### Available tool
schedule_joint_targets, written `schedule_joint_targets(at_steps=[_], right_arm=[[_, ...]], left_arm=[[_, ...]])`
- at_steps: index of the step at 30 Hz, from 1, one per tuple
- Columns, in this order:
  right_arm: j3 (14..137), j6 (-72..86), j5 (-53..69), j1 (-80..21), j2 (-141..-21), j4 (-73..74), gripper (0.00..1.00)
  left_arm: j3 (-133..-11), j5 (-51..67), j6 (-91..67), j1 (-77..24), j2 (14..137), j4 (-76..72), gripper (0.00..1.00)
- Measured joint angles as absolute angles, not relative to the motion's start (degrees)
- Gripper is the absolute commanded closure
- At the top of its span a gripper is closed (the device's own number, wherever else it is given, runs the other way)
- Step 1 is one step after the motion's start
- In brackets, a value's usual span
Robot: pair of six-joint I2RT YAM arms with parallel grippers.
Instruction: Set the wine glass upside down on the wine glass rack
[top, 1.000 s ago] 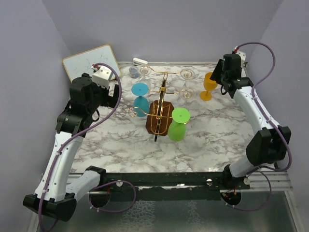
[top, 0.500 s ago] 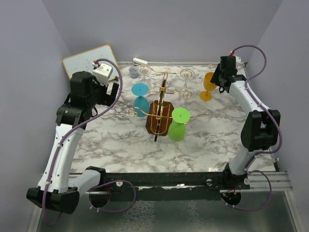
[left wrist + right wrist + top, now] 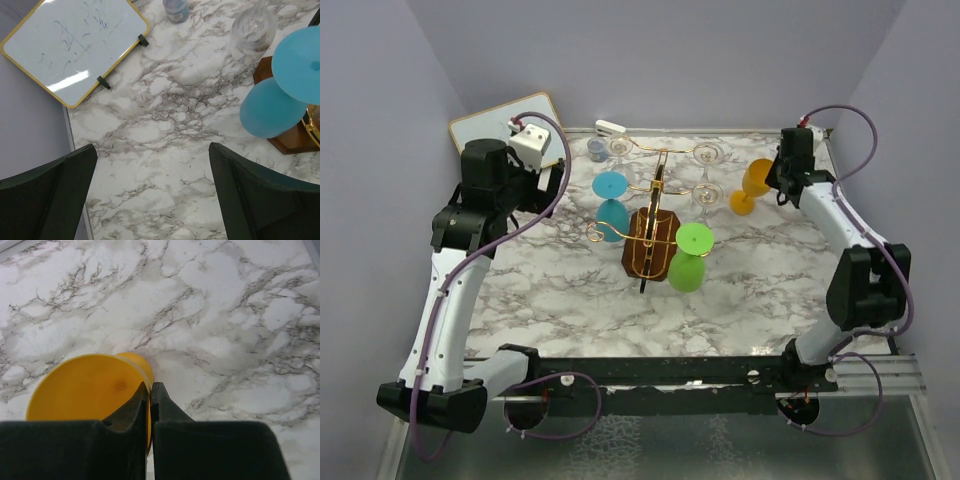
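The yellow wine glass (image 3: 750,186) stands tilted at the back right of the marble table. My right gripper (image 3: 780,181) is shut on its rim. In the right wrist view my right gripper (image 3: 150,390) pinches the wall of the yellow wine glass (image 3: 85,387) between its fingers. The wine glass rack (image 3: 654,200), gold wire on a brown wooden base, stands mid-table with its base (image 3: 295,143) at the right edge of the left wrist view. My left gripper (image 3: 558,186) hovers open at the back left, and in its own view the left gripper (image 3: 152,167) holds nothing.
A blue glass (image 3: 610,203) (image 3: 280,95) and a green glass (image 3: 691,256) sit upside down at the rack. Clear glasses (image 3: 707,155) (image 3: 252,27) hang on it too. A whiteboard (image 3: 507,128) (image 3: 75,45) leans at the back left, with a small jar (image 3: 596,149) and a white object (image 3: 610,128) nearby.
My right gripper has closed on the yellow glass's rim, and the glass now leans over. The left arm has barely moved, still open.
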State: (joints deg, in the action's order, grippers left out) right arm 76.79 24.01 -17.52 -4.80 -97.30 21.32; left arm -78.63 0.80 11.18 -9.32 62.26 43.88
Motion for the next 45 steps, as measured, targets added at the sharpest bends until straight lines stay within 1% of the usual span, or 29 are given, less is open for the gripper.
schedule_joint_targets(at_steps=[2, 6, 9, 13, 15, 17, 19, 22, 24, 28, 30, 32, 36, 38, 40, 42, 44, 45], right_arm=[[74.2, 23.6, -18.4, -4.8, -92.2, 22.4, 0.99], [70.4, 23.3, -21.4, -4.9, -77.0, 21.5, 0.99], [72.2, 25.2, -25.9, -4.9, -67.0, 20.7, 0.99], [80.8, 27.9, -28.9, -4.8, -63.8, 21.3, 0.99], [79.3, 27.3, -27.6, -4.8, -61.4, 18.4, 0.99], [74.6, 24.8, -24.5, -4.8, -57.5, 13.6, 0.99], [73.2, 22.0, -21.8, -4.8, -55.2, 12.4, 0.99], [78.7, 18.1, -19.2, -5.0, -56.9, 12.0, 0.99], [81.5, 16.0, -16.9, -5.3, -58.3, 8.9, 0.99], [81.2, 13.7, -12.2, -5.6, -58.5, 2.5, 0.99], [81.1, 11.3, -10.0, -5.6, -58.8, -4.1, 0.99], [83.1, 8.5, -8.5, -5.7, -60.1, -6.9, 0.99], [91.2, 2.9, -5.0, -5.9, -65.6, -11.6, 0.99], [95.0, -0.7, -4.2, -7.7, -68.4, -13.0, 0.99], [97.9, -8.6, -6.0, -13.8, -71.4, -15.7, 0.99], [97.6, -25.2, -9.3, -25.4, -75.1, -23.9, 0.99], [96.2, -39.0, -10.0, -33.5, -79.2, -31.0, 0.99], [95.8, -44.0, -10.0, -35.7, -80.9, -32.8, 0.99]], left_arm=[[-81.7, 1.3, 11.2, -9.3, 63.4, 44.8, 0.03], [-92.7, 3.9, 11.0, -9.3, 67.5, 48.2, 0.03], [-101.1, 8.1, 9.8, -9.3, 70.5, 50.1, 0.03], [-110.0, 15.2, 6.8, -9.3, 73.9, 52.3, 0.04], [-113.4, 18.9, 5.1, -9.3, 75.7, 53.1, 0.04], [-116.2, 22.8, 3.1, -9.3, 77.8, 53.4, 0.04], [-117.8, 27.1, 0.5, -9.3, 79.7, 53.4, 0.04], [-119.5, 33.1, -3.6, -9.4, 81.8, 52.9, 0.07], [-120.4, 36.4, -6.5, -9.5, 83.0, 51.9, 0.07], [-122.3, 40.8, -11.2, -10.6, 85.6, 49.6, 0.07], [-122.4, 42.7, -13.5, -11.1, 86.4, 48.2, 0.07], [-122.3, 44.9, -16.7, -11.7, 87.4, 46.2, 0.07], [-121.6, 48.2, -24.7, -13.0, 87.8, 38.8, 0.07], [-121.6, 49.7, -29.8, -14.0, 87.8, 33.5, 0.07], [-121.4, 51.3, -36.5, -14.9, 88.1, 26.8, 0.07], [-120.9, 52.7, -43.9, -15.4, 88.7, 19.6, 0.07], [-119.9, 53.6, -50.7, -15.8, 89.4, 12.8, 0.08], [-119.4, 53.8, -53.7, -15.8, 90.0, 10.1, 0.08]])
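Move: The yellow wine glass is already pinched by its right rim in the right hand, its middle about 4 cm left and 7 cm below. The rack's empty lower-left hook lies some 21 cm back, 44 cm left and 7 cm up; the hanging green glass is about 22 cm back and 20 cm left of the right hand. From the open left hand, the yellow glass lies about 14 cm ahead, 52 cm right and 25 cm below; the hanging blue glass is 15 cm right, 1 cm ahead and 10 cm below. The yellow glass, kept pinched at the rim, is swept up about 50 cm by the right hand, first drawing back some 12 cm, then late swinging left past 15 cm while the fingers tip from down to up. The open left hand climbs and slides right towards it, roughly 20 cm sideways, rolling and turning clockwise. ##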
